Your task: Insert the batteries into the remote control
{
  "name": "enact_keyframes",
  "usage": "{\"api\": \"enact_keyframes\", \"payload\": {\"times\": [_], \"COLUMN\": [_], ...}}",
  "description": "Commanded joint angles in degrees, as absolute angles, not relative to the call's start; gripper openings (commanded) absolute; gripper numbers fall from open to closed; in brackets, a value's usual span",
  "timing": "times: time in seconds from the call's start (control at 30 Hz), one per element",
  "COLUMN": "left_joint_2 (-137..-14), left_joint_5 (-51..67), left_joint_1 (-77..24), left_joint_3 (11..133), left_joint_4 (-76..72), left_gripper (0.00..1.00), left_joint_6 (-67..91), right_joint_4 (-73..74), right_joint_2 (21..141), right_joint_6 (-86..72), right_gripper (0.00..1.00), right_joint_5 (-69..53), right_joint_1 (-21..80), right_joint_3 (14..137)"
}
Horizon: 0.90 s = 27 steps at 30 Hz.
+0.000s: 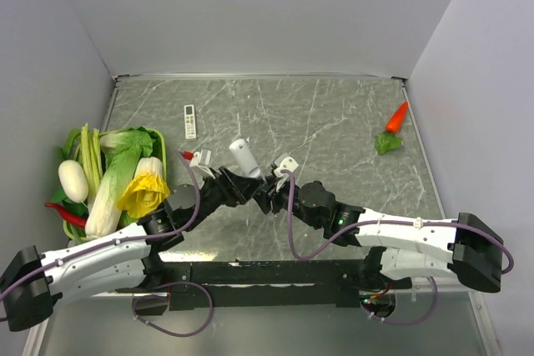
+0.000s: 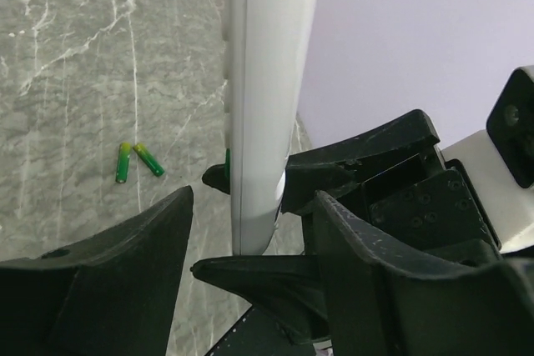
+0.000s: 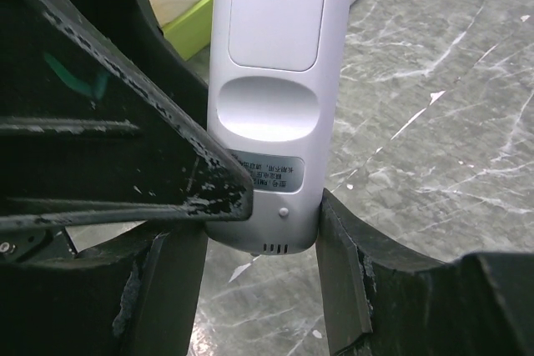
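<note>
The remote control [image 1: 244,156] is a plain white bar, held tilted up off the table between the two arms. My right gripper [image 3: 259,223] is shut on its lower end, one finger [image 3: 342,273] pressed on each side; its back cover faces that camera. My left gripper [image 2: 254,198] stands open around the same end of the remote control [image 2: 267,81], with a gap on both sides. In the top view the left gripper [image 1: 236,179] and right gripper [image 1: 260,192] meet under the bar. The batteries, two small green cylinders [image 2: 123,162] [image 2: 149,159], lie side by side on the table, apart from both grippers.
A green basket [image 1: 158,143] of vegetables sits at the left edge. A slim white remote with button rows [image 1: 189,121] lies behind it. A red and green vegetable [image 1: 392,129] lies at the far right. Walls close the table on three sides.
</note>
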<state>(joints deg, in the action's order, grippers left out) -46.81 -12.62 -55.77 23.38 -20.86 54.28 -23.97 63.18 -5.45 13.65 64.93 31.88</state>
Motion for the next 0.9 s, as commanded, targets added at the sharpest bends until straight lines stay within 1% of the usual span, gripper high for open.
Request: {"api": "enact_keyframes", "payload": {"times": [0.0, 0.03, 0.13, 0.17, 0.23, 0.27, 0.33, 0.37, 0.4, 0.43, 0.47, 0.5, 0.53, 0.57, 0.63, 0.67, 0.73, 0.77, 0.83, 0.87], "left_joint_2": [-48.51, -48.95, -49.48, -49.66, -50.01, -50.27, -50.54, -50.71, -50.71, -50.63, -50.54, -50.19, -49.66, -49.31, -47.74, -47.12, -45.45, -45.0, -43.86, -43.86], "left_joint_5": [-15.03, -15.38, -15.47, -15.38, -15.38, -15.21, -15.12, -15.2, -15.21, -15.12, -15.12, -15.38, -15.64, -15.91, -16.78, -17.14, -17.75, -17.58, -15.57, -14.43], "left_joint_1": [-57.04, -57.39, -57.74, -57.74, -57.92, -58.01, -58.27, -58.18, -58.18, -58.27, -58.18, -58.18, -58.18, -58.18, -58.18, -58.18, -58.01, -58.01, -57.75, -57.57], "left_joint_3": [23.47, 23.55, 23.2, 23.12, 22.76, 22.68, 22.41, 22.33, 22.24, 22.24, 22.32, 22.5, 22.59, 22.67, 22.76, 22.76, 22.94, 23.03, 23.64, 24.25], "left_joint_4": [-29.09, -29.27, -30.85, -31.46, -32.25, -32.52, -33.22, -33.48, -33.57, -33.49, -33.23, -32.7, -32.09, -30.6, -28.66, -26.83, -24.45, -23.48, -20.66, -19.87], "left_gripper": [0.61, 0.59, 0.49, 0.44, 0.39, 0.34, 0.29, 0.22, 0.18, 0.13, 0.04, 0.01, 0.01, 0.01, 0.01, 0.01, 0.01, 0.01, 0.01, 0.01], "left_joint_6": [53.35, 53.09, 52.74, 52.56, 52.38, 52.3, 52.12, 52.03, 51.86, 51.59, 51.33, 51.07, 50.46, 50.01, 48.7, 48.26, 46.94, 46.24, 44.04, 43.25], "right_joint_4": [-27.77, -27.77, -28.03, -28.21, -28.47, -28.48, -28.48, -28.3, -28.13, -27.95, -27.86, -27.86, -27.69, -27.51, -26.28, -25.58, -22.69, -21.81, -18.99, -18.46], "right_joint_2": [61.7, 61.79, 61.96, 61.96, 61.88, 61.96, 61.79, 61.7, 61.7, 61.61, 61.52, 61.0, 60.74, 60.3, 58.19, 57.14, 53.8, 52.66, 49.05, 47.82], "right_joint_6": [-6.94, -7.03, -7.47, -7.56, -8.08, -8.17, -8.79, -8.96, -9.05, -9.23, -9.23, -8.88, -8.62, -8.27, -6.69, -5.2, -3.87, -3.08, -0.53, 2.87], "right_gripper": [0.0, 0.0, 0.0, 0.0, 0.0, 0.0, 0.0, 0.0, 0.0, 0.05, 0.17, 0.23, 0.29, 0.43, 0.54, 0.64, 0.72, 0.8, 0.87, 0.89], "right_joint_5": [15.21, 15.21, 15.56, 15.82, 16.17, 16.87, 17.4, 17.49, 17.14, 16.62, 16.09, 15.13, 14.77, 14.33, 12.23, 11.96, 11.95, 12.21, 11.87, 11.43], "right_joint_1": [65.48, 65.65, 65.74, 65.74, 65.92, 66.0, 66.01, 66.01, 66.01, 66.01, 66.01, 66.01, 66.09, 66.09, 66.01, 66.09, 66.01, 65.83, 65.92, 65.83], "right_joint_3": [33.75, 33.75, 33.49, 33.4, 33.22, 33.22, 33.13, 33.13, 33.13, 33.05, 32.96, 32.78, 32.44, 32.26, 31.56, 31.47, 31.03, 30.94, 30.85, 30.68]}}
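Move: The white remote control stands roughly upright between both hands, its lower end in the right hand's fingers and between the left's open ones. Its middle is about 5 cm above, 3 cm ahead and 1 cm left of the left hand, and about 6 cm above, 3 cm ahead and 3 cm left of the right. From the left hand, the two batteries lie some 7 cm ahead, 11 cm right and 20 cm below; the small remote about 36 cm ahead, 26 cm left, 21 cm below. The remote control's lower end is pinched by the left fingers, which close from wide as that hand eases about 1 cm to the right and slightly up, while the right hand keeps its grip almost still. Only then do the right fingers open and let go, and the right hand pulls off up about 4 cm, also back and right. ##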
